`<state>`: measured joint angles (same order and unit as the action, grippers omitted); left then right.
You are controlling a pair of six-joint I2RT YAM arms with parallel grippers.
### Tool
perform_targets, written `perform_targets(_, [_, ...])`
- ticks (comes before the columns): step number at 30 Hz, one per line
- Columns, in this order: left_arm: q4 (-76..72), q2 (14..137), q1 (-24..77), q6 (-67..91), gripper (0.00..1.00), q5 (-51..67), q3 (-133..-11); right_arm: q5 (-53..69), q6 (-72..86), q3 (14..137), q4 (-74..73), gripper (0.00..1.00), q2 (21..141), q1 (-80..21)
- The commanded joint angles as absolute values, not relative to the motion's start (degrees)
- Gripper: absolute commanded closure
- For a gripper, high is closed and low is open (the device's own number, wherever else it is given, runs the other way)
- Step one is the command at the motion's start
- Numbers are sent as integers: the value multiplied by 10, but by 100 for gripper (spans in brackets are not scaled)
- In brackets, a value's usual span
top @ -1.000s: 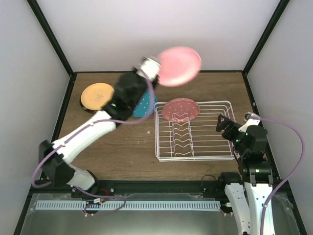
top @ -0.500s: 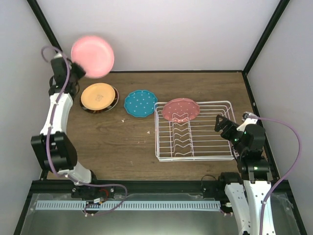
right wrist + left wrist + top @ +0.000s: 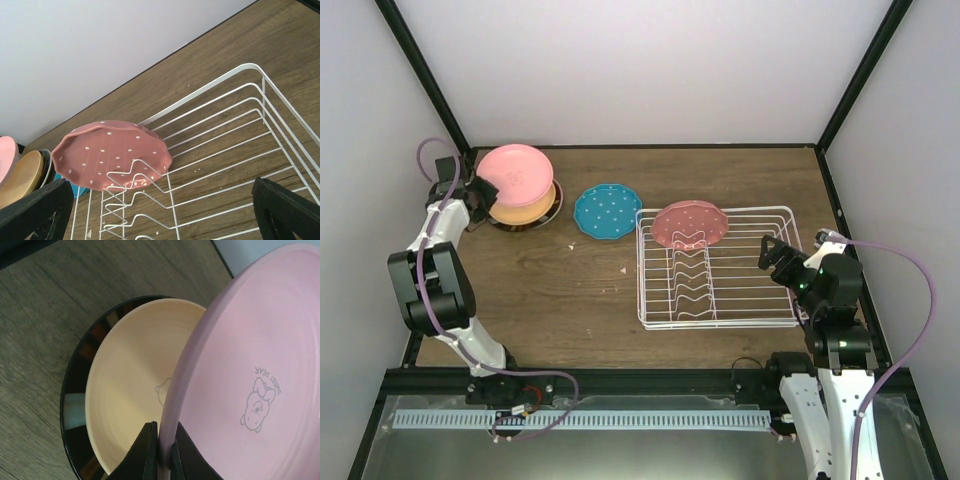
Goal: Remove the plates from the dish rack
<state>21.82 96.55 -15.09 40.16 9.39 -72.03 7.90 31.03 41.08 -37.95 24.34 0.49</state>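
My left gripper [image 3: 478,193] is shut on the rim of a plain pink plate [image 3: 517,170], holding it tilted just over the cream-orange plate stacked on a dark-rimmed plate at the far left. The left wrist view shows the fingers [image 3: 150,452] pinching the pink plate's edge [image 3: 260,365] above the cream plate [image 3: 130,385]. A teal dotted plate [image 3: 607,211] lies flat on the table. In the white wire dish rack [image 3: 760,290] a pink dotted plate [image 3: 105,152] leans at the far end. My right gripper [image 3: 775,258] stands open beside the rack's right side.
Black frame posts and pale walls close in the table on the left, back and right. The left arm's purple cable [image 3: 425,160] loops near the left post. The rack's upright wire dividers [image 3: 145,200] stand bare in front of the dotted plate.
The left arm swung the pink plate from the back middle over to the far left and lowered it to just above the cream-orange plate. The right arm has stayed still.
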Motion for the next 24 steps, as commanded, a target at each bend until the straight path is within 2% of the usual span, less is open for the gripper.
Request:
perform_targets(1, [197,998,-157,416,96,97,-709,81,319,418,-384,0,234,-1])
perform_targets(11, [200,1041,-159,417,94,91,-711,70,323,424,-392,0,229,-1])
perform_targets(13, [201,1044,-158,420,85,91,-710,70,325,423,-390,0,230,-1])
perform_targets(16, [203,1047,-159,421,60,93,-710,70,328,422,-386,0,232,-1])
perform_targets(19, [207,1047,-159,421,43,95,-709,71,330,419,-381,0,234,-1])
perform_targets(22, [217,1040,-161,420,29,86,-717,72,330,417,-379,0,237,-1])
perform_targets(24, [226,1031,-163,417,23,74,-732,72,330,417,-377,0,239,-1])
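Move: The left hand, still pinching the pink plate by its near-left rim, is above the edge of the stack. The yellow plate on top has its middle about 8 cm to the right, 3 cm ahead and 8 cm below. The black-rimmed plate sits right under it, some 9 cm to the right, 2 cm ahead and 9 cm down. The blue plate is roughly 30 cm right, level fore and aft. From the right hand, the yellow plate lies about 60 cm left, 24 cm ahead, 19 cm lower. The left fingers keep their pinch on the pink plate's rim while the hand sinks about 7 cm almost straight down onto the yellow plate, the fingers tipping some 8 degrees further downward. Once down, the hand stays there and spreads its fingers to roughly three-quarters open, letting go of the rim and still straddling it. ##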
